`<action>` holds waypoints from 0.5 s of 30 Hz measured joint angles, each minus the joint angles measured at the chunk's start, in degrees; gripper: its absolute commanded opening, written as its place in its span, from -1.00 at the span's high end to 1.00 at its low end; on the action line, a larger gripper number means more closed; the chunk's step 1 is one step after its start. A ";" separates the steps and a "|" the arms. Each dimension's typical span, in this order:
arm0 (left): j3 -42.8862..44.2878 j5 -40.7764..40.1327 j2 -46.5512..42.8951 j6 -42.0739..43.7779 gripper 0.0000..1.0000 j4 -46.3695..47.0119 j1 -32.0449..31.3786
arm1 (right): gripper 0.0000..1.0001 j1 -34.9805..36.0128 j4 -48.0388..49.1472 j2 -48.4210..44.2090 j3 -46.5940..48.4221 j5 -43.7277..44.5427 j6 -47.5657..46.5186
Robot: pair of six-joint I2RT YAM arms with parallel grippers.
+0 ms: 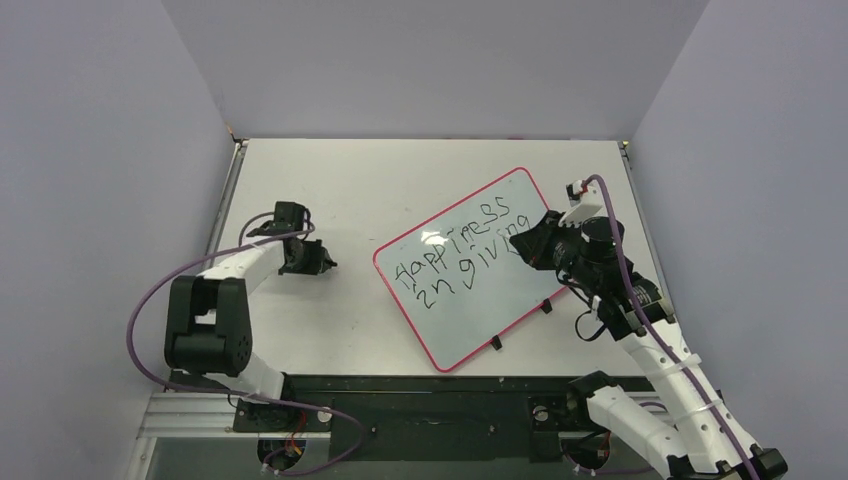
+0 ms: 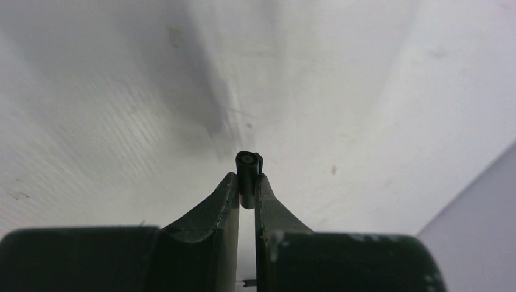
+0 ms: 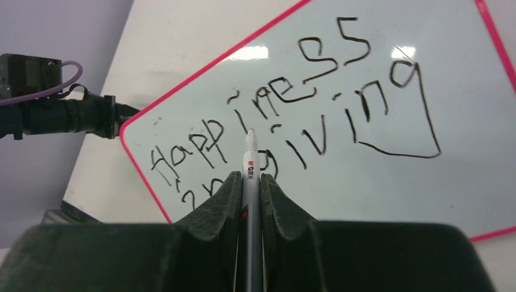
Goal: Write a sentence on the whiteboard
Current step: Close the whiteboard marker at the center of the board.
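Observation:
The whiteboard (image 1: 490, 312), white with a thin red rim, lies tilted on the table right of centre. The sentence (image 1: 458, 250) runs across it in two slanted black lines, reading "happiness in giving" (image 3: 286, 115). My right gripper (image 1: 525, 243) hangs over the board's right part, shut on a white marker (image 3: 250, 159). The marker's tip points at the lettering, and I cannot tell whether it touches the board (image 3: 365, 194). My left gripper (image 1: 325, 265) is left of the board, shut on a small black marker cap (image 2: 248, 173) pinched between its fingertips (image 2: 230, 191).
Two black tabs (image 1: 545, 305) stick out from the board's near edge. The white tabletop (image 1: 330, 190) extends around the board, bounded by grey-lilac walls. A black base rail (image 1: 420, 405) carries both arms along the near edge. The left arm (image 3: 61, 115) shows in the right wrist view.

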 measured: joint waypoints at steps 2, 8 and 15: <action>-0.20 0.35 -3.45 0.70 1.00 0.61 -0.02 | 1.00 1.18 1.79 -0.15 -0.04 -1.66 0.15; -1.55 1.01 -18.25 1.11 1.00 3.89 -0.22 | 1.00 4.87 7.69 -0.02 -0.31 -5.64 0.87; -5.33 2.97 -31.04 0.83 1.00 5.90 -0.24 | 1.00 13.07 13.31 3.56 0.63 -5.70 0.96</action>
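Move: The marker tip I mean to cap is about 35 cm to the right of my left hand, 6 cm back and 20 cm higher; the whiteboard's left corner is 11 cm right, 2 cm ahead and just below. From my right hand, which holds the marker, the cap in my left is about 38 cm left, 8 cm ahead and 23 cm lower. The board's centre sits some 7 cm ahead of that same right hand, 3 cm left and 25 cm down. I lift the cap quickly with my left hand, about 15 cm nearly straight up from close over the table, its fingers tipping up from their downward point by some 30 degrees. My right hand swings the marker left over the writing towards it, roughly 8 cm, also rising and turning counter-clockwise. Both grips stay shut. ##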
